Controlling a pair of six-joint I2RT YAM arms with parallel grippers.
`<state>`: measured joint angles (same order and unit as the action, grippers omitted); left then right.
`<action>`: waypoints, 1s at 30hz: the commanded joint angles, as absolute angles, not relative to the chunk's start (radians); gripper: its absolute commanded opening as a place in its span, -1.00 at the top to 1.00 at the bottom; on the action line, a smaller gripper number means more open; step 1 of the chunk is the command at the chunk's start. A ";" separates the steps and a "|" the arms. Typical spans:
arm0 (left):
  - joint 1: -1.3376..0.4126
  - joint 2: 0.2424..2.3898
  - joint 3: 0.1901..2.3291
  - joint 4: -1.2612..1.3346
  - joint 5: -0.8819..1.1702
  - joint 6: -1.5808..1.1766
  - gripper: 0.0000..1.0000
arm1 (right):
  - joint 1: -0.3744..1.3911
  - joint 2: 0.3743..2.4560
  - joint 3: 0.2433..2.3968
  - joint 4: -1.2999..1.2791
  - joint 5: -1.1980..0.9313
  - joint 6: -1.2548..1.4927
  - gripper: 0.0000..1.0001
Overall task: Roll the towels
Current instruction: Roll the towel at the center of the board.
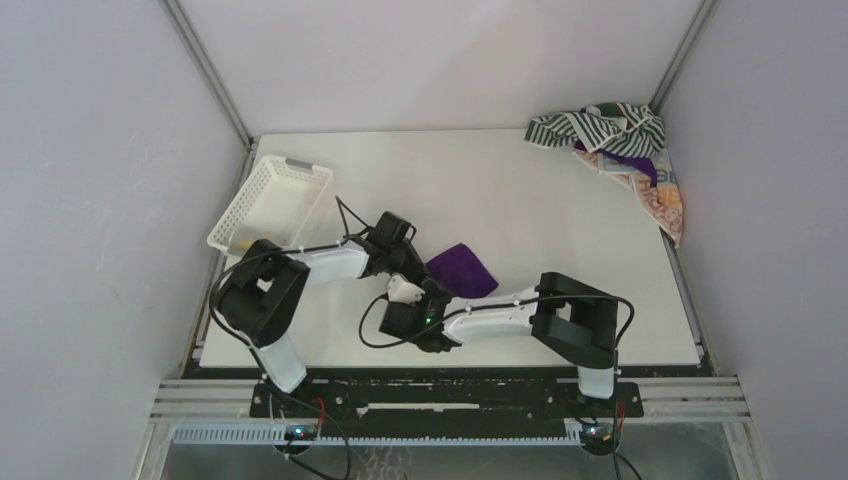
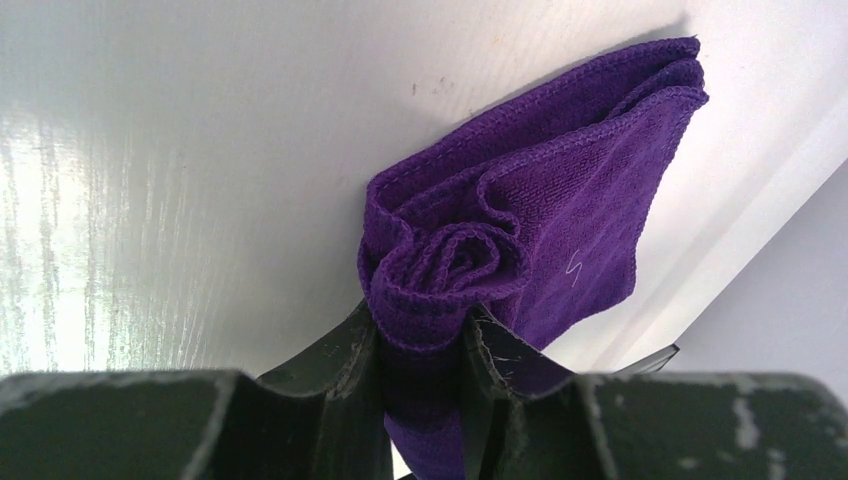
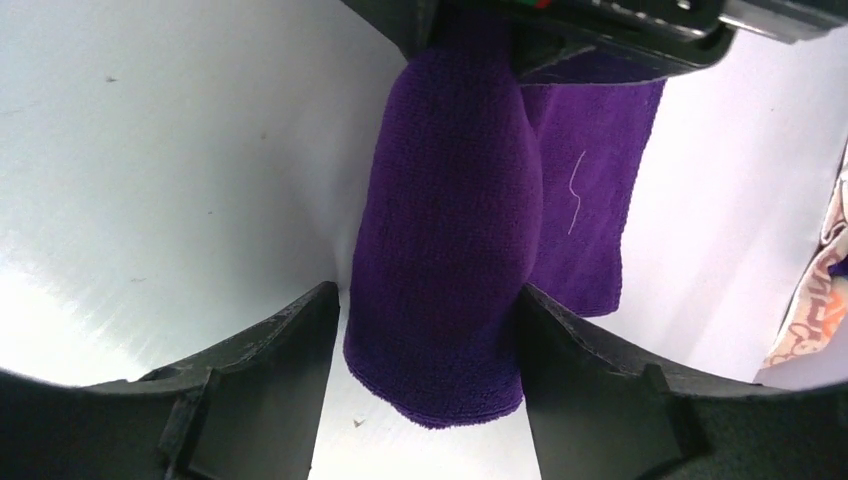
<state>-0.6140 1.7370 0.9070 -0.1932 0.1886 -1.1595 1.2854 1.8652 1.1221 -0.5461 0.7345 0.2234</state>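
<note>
A solid purple towel (image 1: 462,268) lies mid-table, partly rolled. In the left wrist view my left gripper (image 2: 420,330) is shut on the rolled end of the purple towel (image 2: 560,200), whose spiral shows just above the fingers. In the right wrist view my right gripper (image 3: 425,300) is open and straddles the other end of the roll (image 3: 450,230); the right finger touches the cloth and the left stands just off it. From above, the left gripper (image 1: 415,262) and right gripper (image 1: 410,292) meet at the towel's left edge.
A green-and-white striped towel (image 1: 590,128) and an orange/beige patterned towel (image 1: 665,200) lie heaped in the back right corner; the patterned one also shows in the right wrist view (image 3: 810,310). A white lattice basket (image 1: 290,175) stands at the left, something yellow inside.
</note>
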 commanded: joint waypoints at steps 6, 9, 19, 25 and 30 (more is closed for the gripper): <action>-0.621 1.796 0.885 -0.259 0.199 -1.151 0.51 | 1.318 1.941 1.176 -0.590 0.719 0.274 -0.14; -0.617 1.786 0.868 -0.240 0.207 -1.162 0.51 | 1.307 1.918 1.155 -0.561 0.686 0.269 0.01; -0.586 1.714 0.828 -0.235 0.197 -1.183 0.33 | 1.138 1.747 0.984 -0.362 0.279 0.233 0.61; -0.546 1.601 0.794 -0.195 0.167 -1.209 -0.08 | 0.910 1.678 0.897 -0.228 -0.242 0.221 0.74; -0.508 1.474 0.786 -0.194 0.131 -1.210 -0.31 | 0.713 1.720 0.826 -0.064 -0.670 0.299 0.79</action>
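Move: The near end of the purple roll lies between the right hand's open fingers, roughly under the hand point and 1 cm lower. The left gripper, already pinching the roll near its far end, is some 7 cm ahead and 5 cm left. The loose purple flap is about 6 cm ahead and 3 cm right of the right hand, 3 cm lower. From the left hand, the near end lies some 7 cm back and 5 cm right, about level. The right hand sinks about 1 cm while its open fingers close from both sides and pinch the near end of the purple roll; then, keeping that pinch, its wrist swings some 50 degrees from pointing forward-down to pointing down and left, the hand easing a couple of centimetres forward. Once the right has closed, the left fingers open and let go of the roll's far part, and the left hand draws off about 3 cm to its left and 2 cm up. ##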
